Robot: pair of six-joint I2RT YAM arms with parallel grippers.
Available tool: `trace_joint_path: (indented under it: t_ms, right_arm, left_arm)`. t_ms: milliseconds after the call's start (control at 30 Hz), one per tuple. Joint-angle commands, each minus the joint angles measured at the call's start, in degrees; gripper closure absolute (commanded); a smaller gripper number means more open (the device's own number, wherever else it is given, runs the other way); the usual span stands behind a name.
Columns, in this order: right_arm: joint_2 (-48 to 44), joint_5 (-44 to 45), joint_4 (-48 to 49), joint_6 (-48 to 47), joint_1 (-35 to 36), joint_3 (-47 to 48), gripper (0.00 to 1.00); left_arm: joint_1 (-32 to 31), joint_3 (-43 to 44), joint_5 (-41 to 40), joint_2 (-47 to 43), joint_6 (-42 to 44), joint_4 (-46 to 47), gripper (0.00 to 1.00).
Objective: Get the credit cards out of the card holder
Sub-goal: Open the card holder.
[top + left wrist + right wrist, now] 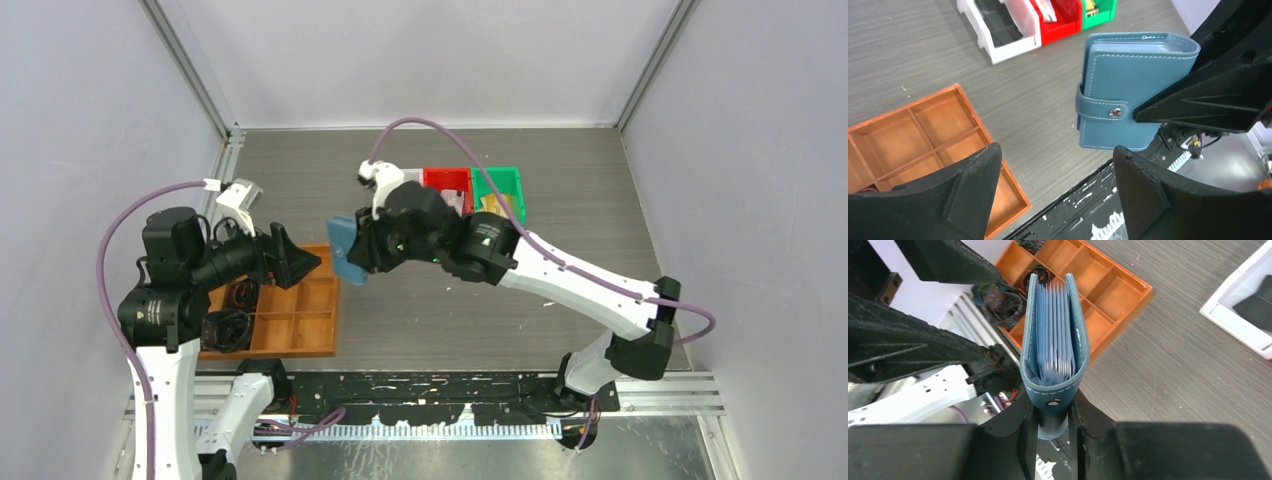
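The teal-blue card holder (347, 252) hangs in the air above the table, pinched at its spine edge by my right gripper (364, 254). Seen from the left wrist, the card holder (1128, 95) is folded shut with its tab snapped across. From the right wrist it (1080, 335) shows edge-on in my right gripper (1052, 415). Thin pale edges (1055, 335) are packed between its covers; I cannot tell whether these are the credit cards or sleeves. My left gripper (1057, 152) stands open and empty just left of it, apart from it (300, 258).
A brown wooden compartment tray (300, 320) lies below the left gripper, with dark cables (228, 325) in its left cells. Red (447, 183), green (505, 185) and white (998, 35) bins stand behind the right arm. A black rail (450, 385) runs along the near edge.
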Motion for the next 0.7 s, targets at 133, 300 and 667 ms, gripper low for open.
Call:
trace_joint_path:
  t_ms: [133, 300, 667]
  right_arm:
    - [7.04, 19.70, -5.19, 0.71, 6.98, 10.01, 0.99]
    - [10.13, 16.73, -4.03, 2.27, 8.05, 13.49, 0.99]
    - [14.48, 8.96, -2.53, 6.13, 8.01, 17.61, 0.99]
  left_arm:
    - [-0.07, -4.11, 3.46, -3.25, 5.56, -1.86, 0.35]
    - [-0.07, -7.04, 4.62, -3.84, 7.30, -1.82, 0.48]
    - [-0.29, -8.46, 3.01, -1.98, 9.34, 1.62, 0.52]
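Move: The card holder, already pinched in the right fingers, hangs about 8 cm to the left hand's right and 2 cm ahead, level with it; the wooden tray lies 12 cm to the left hand's left, 1 cm back and some 30 cm below, the white bin 13 cm right, 18 cm ahead and equally low. From the right hand, the open left fingers are about 10 cm left, straight across and level, the card holder 3 cm left, 1 cm ahead and 1 cm lower. Left hand sinks 5 cm, half closing, as the right brings the card holder 6 cm leftward and down. ##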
